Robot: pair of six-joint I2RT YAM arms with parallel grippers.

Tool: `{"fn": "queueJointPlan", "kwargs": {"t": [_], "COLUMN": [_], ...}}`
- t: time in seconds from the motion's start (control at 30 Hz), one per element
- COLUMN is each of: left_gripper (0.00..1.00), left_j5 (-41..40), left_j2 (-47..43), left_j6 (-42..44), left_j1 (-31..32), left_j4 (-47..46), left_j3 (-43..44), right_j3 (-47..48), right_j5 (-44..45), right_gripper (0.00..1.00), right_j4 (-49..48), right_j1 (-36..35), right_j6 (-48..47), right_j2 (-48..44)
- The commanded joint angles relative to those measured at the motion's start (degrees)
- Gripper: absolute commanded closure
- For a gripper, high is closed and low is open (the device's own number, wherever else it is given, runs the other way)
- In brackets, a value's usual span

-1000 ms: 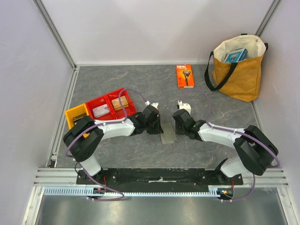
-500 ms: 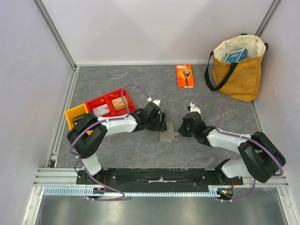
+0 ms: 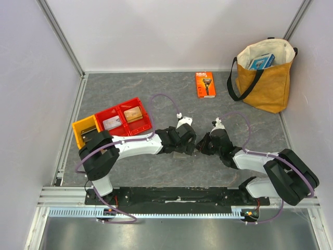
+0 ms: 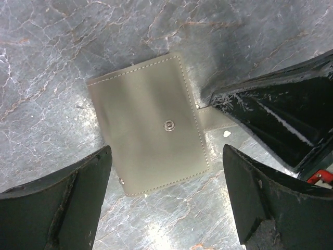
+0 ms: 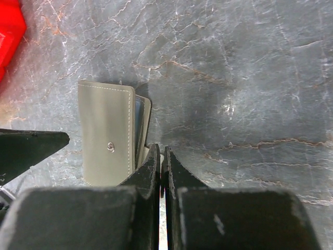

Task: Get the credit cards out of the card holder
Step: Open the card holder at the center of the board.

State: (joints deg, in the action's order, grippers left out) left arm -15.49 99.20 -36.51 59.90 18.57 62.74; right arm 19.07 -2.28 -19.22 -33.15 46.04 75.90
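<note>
The card holder point(image 4: 148, 125) is a flat grey wallet with a snap stud, lying closed on the dark marbled table. My left gripper point(image 4: 166, 151) hovers over it, open wide, one finger on each side and neither touching it. In the top view the left gripper point(image 3: 183, 141) covers most of the wallet. The short closing tab point(image 4: 210, 119) runs right into the tips of my right gripper point(image 5: 160, 148), which is shut on it at the card holder's point(image 5: 106, 133) right edge. A light blue lining shows between the flaps. The credit cards are hidden.
Red bins point(image 3: 122, 119) and a yellow bin point(image 3: 83, 127) with small items stand to the left. An orange razor package point(image 3: 205, 84) lies at the back. A tan bag point(image 3: 263, 75) holding a blue box stands at the back right. Walls enclose the table.
My left gripper opened over the card holder. My right gripper shut on the tab. The wallet now lies nearer the front.
</note>
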Motion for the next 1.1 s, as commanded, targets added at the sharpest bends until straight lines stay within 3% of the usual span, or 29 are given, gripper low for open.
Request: {"fn": "queueJointPlan", "kwargs": {"t": [0.0,0.47,0.6,0.73,1.07], "left_gripper": [0.08,0.05,0.15,0.32,0.46], "left_j5": [-6.8,-12.4,-14.3,-17.3,-22.7], "left_j2": [2.2,8.3,8.5,7.9,3.0], "left_j6": [-1.7,-1.7,-1.9,-1.9,-3.0], "left_j1": [1.6,5.1,5.4,5.4,4.0], "left_j4": [3.2,9.6,11.1,12.6,14.2], "left_j3": [4.1,8.6,9.1,9.2,7.3], "right_j3": [-1.1,-1.2,-1.1,-0.9,1.9], "right_j5": [-1.2,-1.1,-1.3,-1.1,-2.7], "right_gripper": [1.0,1.0,1.0,1.0,1.0], "right_j4": [-4.2,-4.4,-3.8,-2.9,2.1], "right_j1": [0.1,0.2,0.2,0.2,0.2], "right_j6": [1.5,1.1,0.8,0.0,-4.9], "right_j2": [0.2,0.1,0.0,-0.6,-0.8]}}
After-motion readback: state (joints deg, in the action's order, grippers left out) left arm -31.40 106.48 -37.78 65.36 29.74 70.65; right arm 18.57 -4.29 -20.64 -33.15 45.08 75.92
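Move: The card holder lies almost flat about 3 cm ahead of the left fingertips, neither left nor right of them, and some 4 cm below. Its strap sticks out about 4 cm to the left hand's right and 2 cm ahead, just under the right hand's shut tips. From that right hand the holder's middle is about 5 cm left, 1 cm ahead and 2 cm down. The red tray is farther off, roughly 22 cm left of the left hand and 15 cm ahead. The left hand, wide open, sinks about 2.5 cm to the near end of the card holder, drawing back slightly, while it rolls some 15 degrees so that its left side rises. It then closes to a bit over half open, bringing its fingers against the holder's two side edges, and eases up, left and forward by a centimetre or so each, while the right hand stays in place with its shut tips keeping the strap pinned. ##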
